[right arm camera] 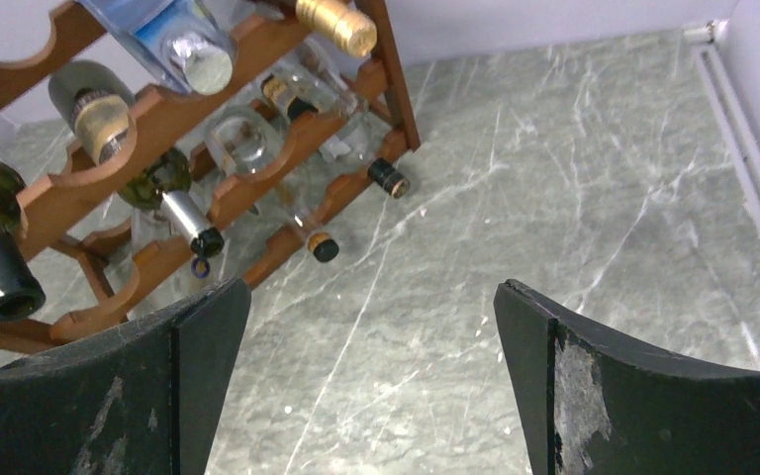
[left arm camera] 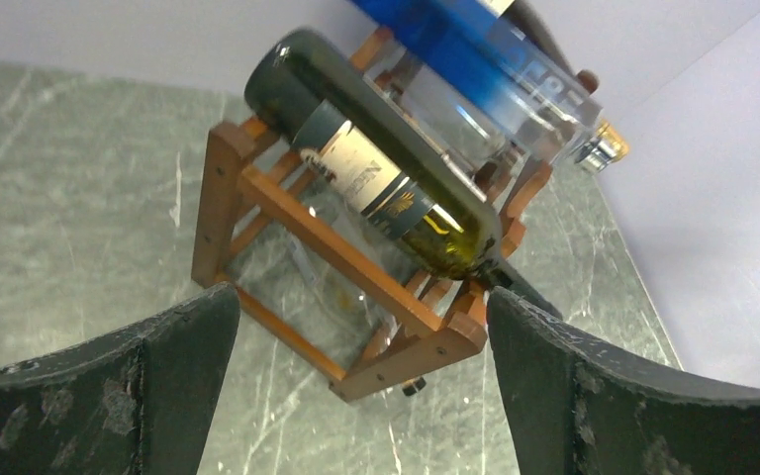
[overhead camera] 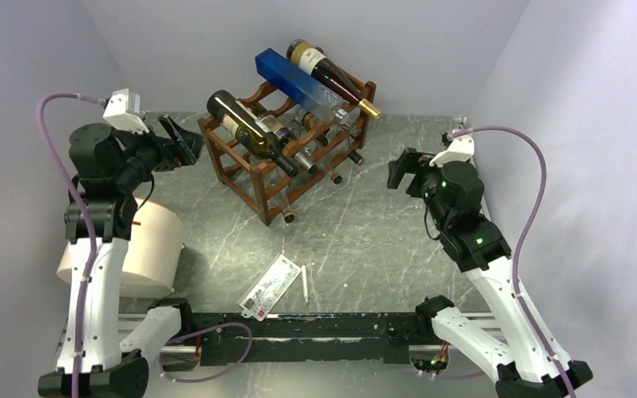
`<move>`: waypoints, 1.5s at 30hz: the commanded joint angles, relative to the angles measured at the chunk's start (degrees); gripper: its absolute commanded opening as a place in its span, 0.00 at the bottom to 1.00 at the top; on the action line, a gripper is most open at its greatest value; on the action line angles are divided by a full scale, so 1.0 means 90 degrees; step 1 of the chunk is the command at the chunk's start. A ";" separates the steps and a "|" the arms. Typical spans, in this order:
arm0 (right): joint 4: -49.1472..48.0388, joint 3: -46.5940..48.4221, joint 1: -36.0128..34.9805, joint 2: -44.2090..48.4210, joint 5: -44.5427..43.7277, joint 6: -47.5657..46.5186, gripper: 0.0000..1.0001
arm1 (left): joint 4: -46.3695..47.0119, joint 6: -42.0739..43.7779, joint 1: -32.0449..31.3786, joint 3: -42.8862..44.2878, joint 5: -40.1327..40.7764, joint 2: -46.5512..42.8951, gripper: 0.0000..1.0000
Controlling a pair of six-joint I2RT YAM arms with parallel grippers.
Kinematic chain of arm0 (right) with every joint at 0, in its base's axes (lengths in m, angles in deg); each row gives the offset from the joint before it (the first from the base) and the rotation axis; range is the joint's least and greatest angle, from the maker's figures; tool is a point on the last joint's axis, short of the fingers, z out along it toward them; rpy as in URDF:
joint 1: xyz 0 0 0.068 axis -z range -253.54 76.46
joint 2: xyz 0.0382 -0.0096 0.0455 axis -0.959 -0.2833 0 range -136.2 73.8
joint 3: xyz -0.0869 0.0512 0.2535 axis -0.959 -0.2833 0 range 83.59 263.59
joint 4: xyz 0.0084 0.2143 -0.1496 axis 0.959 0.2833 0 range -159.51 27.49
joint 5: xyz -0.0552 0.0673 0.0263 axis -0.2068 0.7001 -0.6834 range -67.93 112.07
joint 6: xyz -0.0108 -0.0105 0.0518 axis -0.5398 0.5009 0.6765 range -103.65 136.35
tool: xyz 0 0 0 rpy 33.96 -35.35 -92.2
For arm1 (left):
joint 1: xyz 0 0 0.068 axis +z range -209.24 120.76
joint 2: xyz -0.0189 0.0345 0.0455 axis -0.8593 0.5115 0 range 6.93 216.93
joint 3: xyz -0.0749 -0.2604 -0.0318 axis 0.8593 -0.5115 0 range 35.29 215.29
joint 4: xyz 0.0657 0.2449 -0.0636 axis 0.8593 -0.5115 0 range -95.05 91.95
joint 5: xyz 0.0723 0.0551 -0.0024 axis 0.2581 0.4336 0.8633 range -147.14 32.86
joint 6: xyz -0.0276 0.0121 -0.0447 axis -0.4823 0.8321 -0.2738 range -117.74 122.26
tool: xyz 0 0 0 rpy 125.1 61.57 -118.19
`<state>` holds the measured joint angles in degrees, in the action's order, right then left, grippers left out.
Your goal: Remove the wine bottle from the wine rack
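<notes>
The reddish-brown wine rack (overhead camera: 259,184) stands at the back middle of the marble table, turned at an angle. A dark green wine bottle (overhead camera: 249,128) with a cream label lies across its top tier on the left, neck toward the front. A dark bottle with a gold cap (overhead camera: 332,76) and a blue-and-clear bottle (overhead camera: 299,83) lie on top further back. Several more bottles fill the lower tiers. My left gripper (overhead camera: 184,143) hovers open just left of the rack, facing the wine rack (left arm camera: 336,245) and green bottle (left arm camera: 356,163). My right gripper (overhead camera: 398,170) hangs open to the rack's right, apart from it.
A white cylinder (overhead camera: 145,249) sits by the left arm. A printed card (overhead camera: 272,286) and a pen (overhead camera: 304,283) lie near the front. A black rail (overhead camera: 315,327) spans the near edge. Walls close in behind and on both sides. Bottle necks (right arm camera: 317,242) stick out of the rack's right face.
</notes>
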<state>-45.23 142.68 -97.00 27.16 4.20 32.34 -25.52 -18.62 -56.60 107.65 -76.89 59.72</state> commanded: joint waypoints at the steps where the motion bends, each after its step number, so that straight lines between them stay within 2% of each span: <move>1: 0.0054 -0.0302 -0.0073 0.0026 0.0170 0.0325 1.00 | -0.0758 -0.0267 0.0085 0.0324 -0.0177 0.0419 0.98; 7: 0.0134 -0.0585 -0.0094 -0.0055 0.0269 0.0524 1.00 | -0.1109 -0.0612 0.0105 0.0759 -0.0789 0.1262 0.98; 13: 0.0133 -0.0682 -0.0097 0.0009 0.0334 0.0527 1.00 | -0.0401 -0.1476 -0.0007 0.0847 -0.1296 0.1667 0.98; 17: 0.0212 -0.0692 -0.0103 0.0101 0.0265 0.0541 1.00 | -0.0077 -0.2162 -0.0268 0.0967 -0.0982 0.1955 0.98; 27: 0.0208 -0.0773 -0.0112 0.0528 0.0148 0.0717 1.00 | -0.0902 -0.3148 -0.1304 0.2127 0.1182 0.3022 1.00; 34: 0.0183 -0.0607 -0.0110 0.0516 0.0093 0.0588 1.00 | -0.1100 -0.3798 -0.1539 0.2250 0.1935 0.3496 1.00; 41: 0.0224 -0.0822 -0.0113 0.0646 -0.0047 0.0677 1.00 | -0.1082 -0.4027 -0.1603 0.2596 0.1971 0.4067 1.00; 45: 0.0262 -0.0898 -0.0114 0.0686 -0.0134 0.0664 1.00 | -0.1302 -0.4188 -0.1750 0.2901 0.2386 0.4353 0.99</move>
<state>-42.98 135.44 -97.66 32.50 4.77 38.05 -35.22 -54.01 -70.74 130.25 -59.91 97.21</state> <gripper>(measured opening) 0.997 0.995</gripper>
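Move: The wine bottle on the rack's near left top slot lies about 14 cm ahead of the open left hand, 11 cm to its right and some 13 cm below. From that hand, the blue box is about 23 cm ahead, 20 cm right and 11 cm below; the gold-capped bottle is 24 cm ahead, 26 cm right and 11 cm below. From the right hand, the wine bottle lies roughly 13 cm ahead, 26 cm left and 7 cm below. Left hand, open, reaches some 14 cm forward, down and right towards wine bottle, tipping down; right hand sinks. ##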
